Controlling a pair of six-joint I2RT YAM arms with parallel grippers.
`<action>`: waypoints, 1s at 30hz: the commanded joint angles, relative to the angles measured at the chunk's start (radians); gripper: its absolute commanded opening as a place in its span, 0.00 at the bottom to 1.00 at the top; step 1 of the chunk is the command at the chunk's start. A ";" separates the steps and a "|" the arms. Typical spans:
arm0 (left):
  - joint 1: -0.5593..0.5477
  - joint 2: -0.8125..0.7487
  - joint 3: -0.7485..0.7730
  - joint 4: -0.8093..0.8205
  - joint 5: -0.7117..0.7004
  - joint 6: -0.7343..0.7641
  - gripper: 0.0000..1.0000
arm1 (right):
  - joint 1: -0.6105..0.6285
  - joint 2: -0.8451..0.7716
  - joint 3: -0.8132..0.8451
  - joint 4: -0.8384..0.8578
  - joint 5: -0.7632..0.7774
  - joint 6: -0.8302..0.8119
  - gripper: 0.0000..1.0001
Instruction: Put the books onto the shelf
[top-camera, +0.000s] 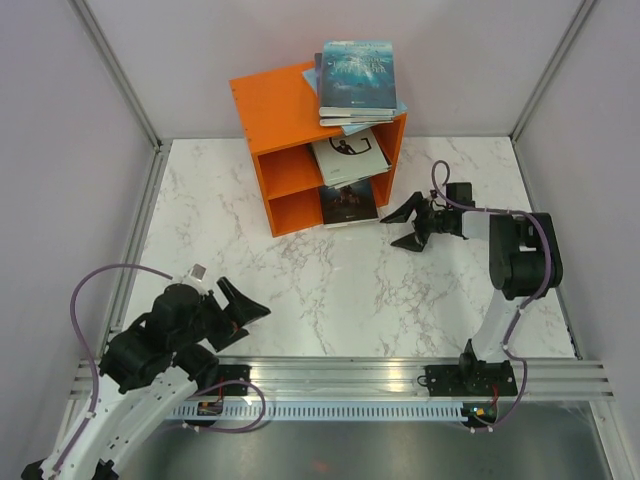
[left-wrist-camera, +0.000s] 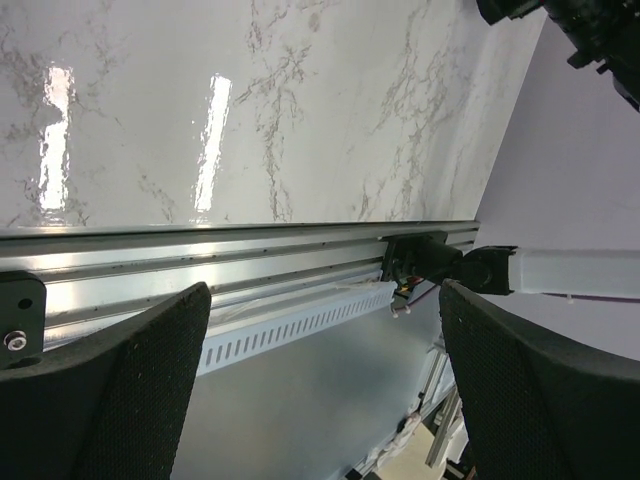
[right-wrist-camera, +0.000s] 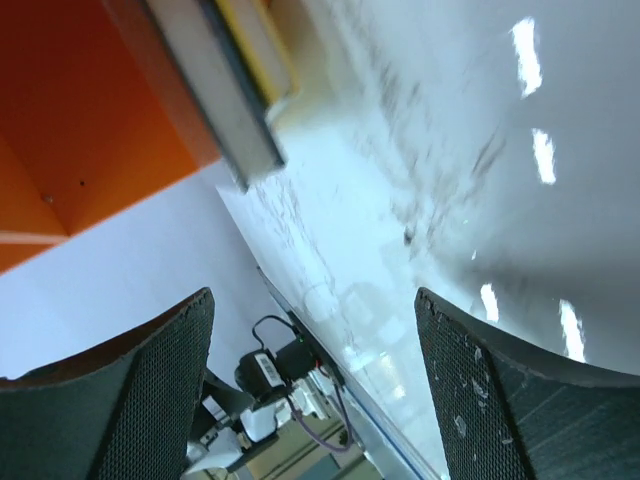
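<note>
The orange shelf (top-camera: 275, 110) stands at the back of the marble table. A stack of books (top-camera: 358, 78), a blue-teal cover uppermost, lies on its flat top at the right. A white-covered book (top-camera: 350, 152) leans in the upper compartment and a dark one (top-camera: 349, 203) sits in the lower one, both sticking out in front. My right gripper (top-camera: 391, 232) hovers open just right of the lower compartment, holding nothing. In the right wrist view the open right gripper (right-wrist-camera: 310, 390) faces the shelf (right-wrist-camera: 80, 130) and a book edge (right-wrist-camera: 215, 90). My left gripper (top-camera: 255, 324) is open and empty near the front left.
The table (top-camera: 330, 290) is white marble, bounded by grey walls and an aluminium rail (top-camera: 340, 375) at the near edge. The left wrist view shows the left gripper (left-wrist-camera: 325, 390) over that rail (left-wrist-camera: 200, 270), with the right arm's base (left-wrist-camera: 420, 262) beyond.
</note>
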 joint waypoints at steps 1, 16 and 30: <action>0.006 0.047 0.008 0.035 -0.046 -0.040 0.97 | 0.006 -0.180 -0.012 -0.196 0.058 -0.133 0.85; 0.006 0.634 0.494 -0.003 -0.202 0.325 1.00 | 0.156 -0.742 -0.032 -0.442 0.213 -0.118 0.82; 0.002 0.576 0.343 0.334 -0.614 0.695 0.96 | 0.251 -1.102 0.281 -0.633 0.417 -0.224 0.86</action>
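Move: The black book lies low in the shelf, its middle roughly 10 cm ahead of the right hand, 11 cm to the left and 2 cm lower; the fingers are already clear of its front edge. The white book is about 12 cm ahead and 10 cm left, some 10 cm above the hand. The orange shelf's middle is about 12 cm ahead, 15 cm left and 9 cm up. From the left hand the black book is some 38 cm ahead, 20 cm right and 15 cm below. Up and back, away from the black book, the right hand retreats empty and wide open, climbing some 30 cm and drawing back about 15 while its wrist tilts back some 45 degrees. The left hand dips slightly, then goes forward about 14 cm over bare table towards the shelf, rising about 7 and swinging its open fingers from rightward to ahead and down. ##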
